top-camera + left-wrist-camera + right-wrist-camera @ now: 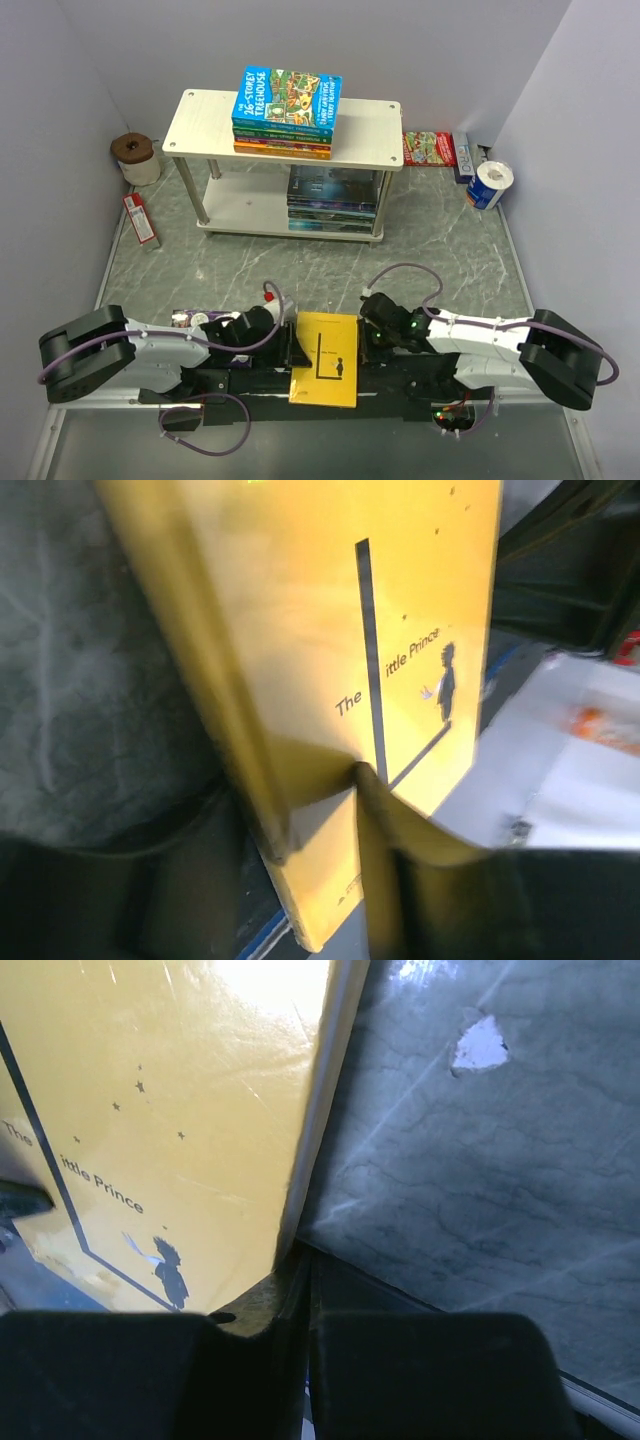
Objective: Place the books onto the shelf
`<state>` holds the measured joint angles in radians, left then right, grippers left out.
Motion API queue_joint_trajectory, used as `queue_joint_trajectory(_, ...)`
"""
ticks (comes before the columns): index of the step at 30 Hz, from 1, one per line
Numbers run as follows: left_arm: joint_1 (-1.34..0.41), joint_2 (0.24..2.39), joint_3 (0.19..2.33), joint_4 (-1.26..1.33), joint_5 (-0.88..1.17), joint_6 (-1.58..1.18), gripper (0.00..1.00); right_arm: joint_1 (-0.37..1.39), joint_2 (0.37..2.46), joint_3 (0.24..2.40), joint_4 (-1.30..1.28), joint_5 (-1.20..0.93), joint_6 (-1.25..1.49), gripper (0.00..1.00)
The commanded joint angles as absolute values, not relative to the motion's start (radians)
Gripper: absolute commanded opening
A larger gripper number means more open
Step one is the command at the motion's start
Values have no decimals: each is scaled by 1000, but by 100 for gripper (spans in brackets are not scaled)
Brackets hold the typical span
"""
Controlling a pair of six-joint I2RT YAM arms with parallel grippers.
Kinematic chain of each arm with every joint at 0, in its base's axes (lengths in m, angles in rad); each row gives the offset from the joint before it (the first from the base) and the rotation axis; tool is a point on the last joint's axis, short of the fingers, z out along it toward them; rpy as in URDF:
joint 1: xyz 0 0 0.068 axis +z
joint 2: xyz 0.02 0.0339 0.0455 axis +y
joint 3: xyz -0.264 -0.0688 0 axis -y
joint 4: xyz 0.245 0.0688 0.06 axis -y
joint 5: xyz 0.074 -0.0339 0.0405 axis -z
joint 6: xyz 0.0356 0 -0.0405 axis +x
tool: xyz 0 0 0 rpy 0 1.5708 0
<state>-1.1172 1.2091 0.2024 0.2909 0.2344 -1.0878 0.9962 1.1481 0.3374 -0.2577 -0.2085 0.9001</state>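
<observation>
The shelf (370,125) stands at the back, with a stack of books (287,105) on its pale top board and another stack (333,200) on its white lower board. A yellow book (325,365) (300,630) (180,1110), titled "The Little Prince", lies between the two arms at the near edge. My left gripper (293,348) (300,815) is closing on its spine side, one finger (400,850) on the cover. My right gripper (366,340) (305,1260) is shut, its tips against the book's page edge. Something purple (190,316) peeks out from behind the left arm.
A brown-topped roll (135,155) and a red-and-white carton (140,218) sit left of the shelf. To its right lie a red-green packet (428,148), a dark blue box (462,155) and a blue-and-white roll (490,185). Grey walls close in the marbled floor.
</observation>
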Motion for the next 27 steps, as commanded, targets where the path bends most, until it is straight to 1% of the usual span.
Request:
queue_joint_trajectory(1,-1137,1238,85,610,337,-1144,28,979,1091,315,-42,-147,897,6)
queue_joint_trajectory(4,-1137,1194,37,737,354,-1151,25,979,1036,301,-32,-164,885,7)
queue_joint_trajectory(6,-1137,1158,31,765,365,-1134,24,979,1005,298,-31,-170,876,7)
queue_joint_trajectory(9,-1137,1118,15,833,365,-1126,17,979,985,302,-41,-175,862,7)
queue_joint_trajectory(12,-1137,1080,2,925,376,-1126,2,979,980,319,-48,-190,845,9)
queue_joint_trajectory(15,-1137,1014,2,956,403,-1114,1,979,956,354,-84,-189,822,11)
queue_joint_trajectory(17,-1137,918,9,921,385,-1108,1,979,945,406,-144,-183,801,13)
queue_joint_trajectory(19,-1137,829,14,824,344,-1104,1,977,927,458,-219,-145,779,17)
queue_joint_trajectory(20,-1137,719,15,778,289,-1103,1,977,917,513,-288,-131,758,19)
queue_joint_trajectory(22,-1137,599,14,654,223,-1106,1,980,884,566,-360,-100,741,25)
queue_joint_trajectory(23,-1137,475,12,614,191,-1117,1,979,871,612,-414,-83,724,27)
queue_joint_trajectory(24,-1137,412,9,576,122,-1121,1,979,847,632,-438,-68,715,31)
queue_joint_trajectory(25,-1137,350,11,489,92,-1126,1,979,836,671,-461,-54,703,32)
queue_joint_trajectory(26,-1137,242,11,448,59,-1130,1,977,827,687,-485,-32,698,33)
queue_joint_trajectory(27,-1137,192,20,399,11,-1132,1,977,810,699,-509,-26,690,33)
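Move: The yellow Little Prince book lies overhanging the near table edge between my hands, at about fingertip height. Its middle is about 7 cm to the right of my left hand and 2 cm back, and about 8 cm to the left of my right hand and 3 cm back. The purple book lies some 19 cm left of my left hand and 3 cm farther out. The lower-shelf stack is roughly 35 cm ahead of that same hand, 8 cm to its right and 4 cm up. With my right fingertips still set against the book's right edge, I close my left fingers on its left edge and pinch it. Then I raise my left hand about 15 cm, tilting the fingers up some 40 degrees until they point level to the right. My right hand mostly waits, then rises about 11 cm and goes 5 cm forward beside the book, tipping its fingers forward and opening them to a third. ##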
